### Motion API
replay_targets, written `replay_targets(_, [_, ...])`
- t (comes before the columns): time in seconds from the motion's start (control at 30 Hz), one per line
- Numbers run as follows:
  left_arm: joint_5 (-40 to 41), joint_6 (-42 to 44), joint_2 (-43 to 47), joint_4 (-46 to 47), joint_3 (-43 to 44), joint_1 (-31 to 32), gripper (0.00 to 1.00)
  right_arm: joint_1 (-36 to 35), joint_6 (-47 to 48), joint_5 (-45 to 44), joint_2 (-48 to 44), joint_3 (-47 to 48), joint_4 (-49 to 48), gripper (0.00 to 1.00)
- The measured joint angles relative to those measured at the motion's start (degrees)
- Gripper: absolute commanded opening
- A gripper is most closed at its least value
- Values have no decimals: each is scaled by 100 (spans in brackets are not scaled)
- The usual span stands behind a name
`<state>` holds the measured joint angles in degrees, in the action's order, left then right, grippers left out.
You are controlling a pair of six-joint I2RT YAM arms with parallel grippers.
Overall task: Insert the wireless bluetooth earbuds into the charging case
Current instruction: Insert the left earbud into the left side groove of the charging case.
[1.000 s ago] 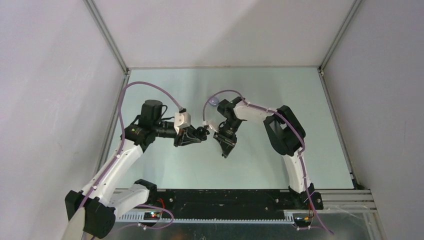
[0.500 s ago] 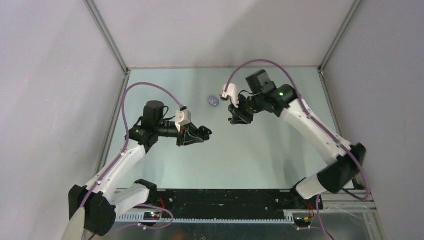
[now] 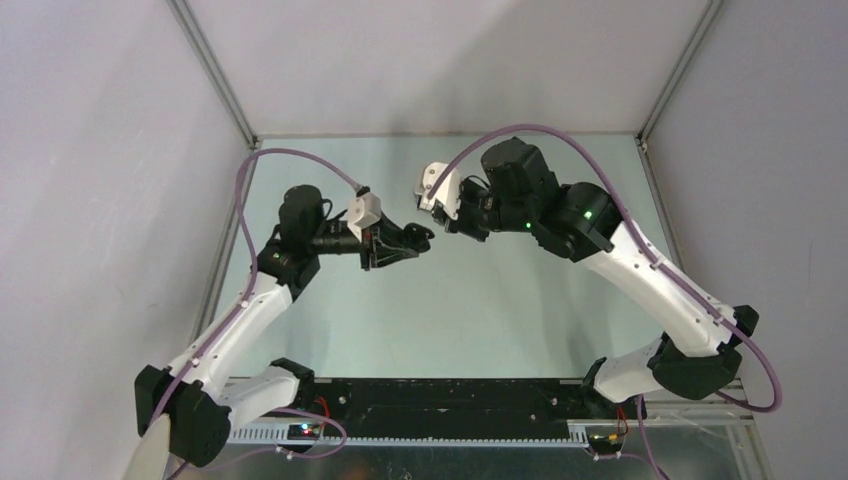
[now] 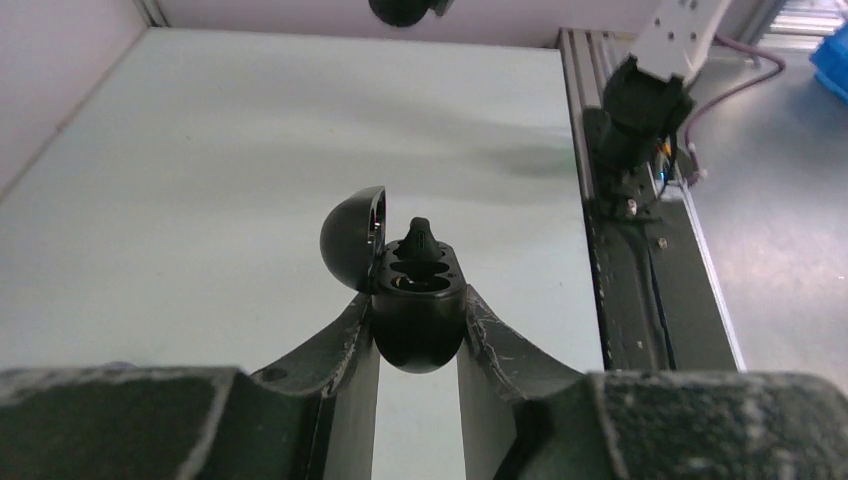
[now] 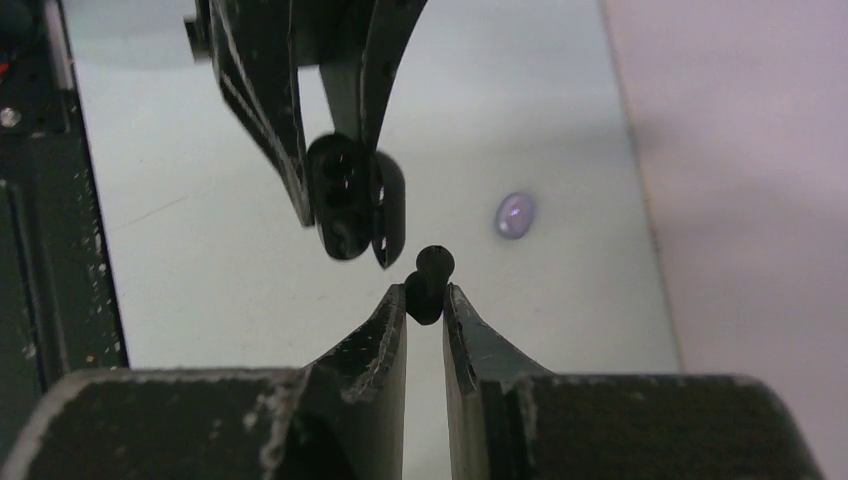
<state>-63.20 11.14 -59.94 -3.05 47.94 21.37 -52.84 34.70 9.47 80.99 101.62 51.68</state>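
My left gripper (image 4: 417, 300) is shut on the black charging case (image 4: 415, 335), held above the table with its lid (image 4: 352, 238) swung open to the left. One black earbud (image 4: 421, 238) stands up out of the far slot; the near slot shows hollow. My right gripper (image 5: 424, 292) is shut on a second black earbud (image 5: 428, 278), which sits just below and to the right of the open case (image 5: 345, 205) without touching it. In the top view the left gripper (image 3: 405, 243) and right gripper (image 3: 445, 222) face each other closely over the table's middle.
A pale lilac oval object (image 5: 514, 214) lies on the green table (image 3: 500, 320) beyond the case; the right arm hides it in the top view. Grey walls close in the left, right and back. The black base rail (image 4: 640, 300) runs along the near edge.
The right arm has swung round, and its gripper now sits close beside the case with the earbud. The left gripper has shifted slightly farther back and right, still holding the case.
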Motion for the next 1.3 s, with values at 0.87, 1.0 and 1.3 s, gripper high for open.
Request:
replay_targets(0.87, [855, -2949, -70, 5455, -1794, 625, 8, -1145, 850, -1003, 87, 197, 804, 8])
replay_targets(1.0, [678, -2802, 13, 5418, -1794, 625, 8, -1244, 911, -1082, 87, 197, 802, 8])
replay_targets(1.3, [553, -2461, 17, 5018, -1794, 627, 7, -1521, 1014, -1176, 195, 201, 804, 8])
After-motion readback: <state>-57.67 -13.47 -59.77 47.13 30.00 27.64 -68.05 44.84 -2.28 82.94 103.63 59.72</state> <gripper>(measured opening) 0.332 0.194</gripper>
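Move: The right hand, pinching the left earbud, has the open charging case about 6 cm to its left, 1 cm back and some 6 cm below; the purple case lies on the table roughly 20 cm ahead of this hand, 4 cm to its left and 32 cm below. The left hand holds the charging case, and the earbud it is offered to is about 7 cm to its right, 1 cm ahead and some 6 cm above. The right hand, still pinching the earbud, first lifts about 6 cm, then swings back and down to the base-side of the charging case, ending some 5 cm back and a little lower and farther left than it began, its fingers tipped more steeply downward. The left hand keeps its grip and brings the case about 3 cm to the right towards the earbud, tilting its fingertips up by 15 to 20 degrees so that the wells turn up, then eases back. ##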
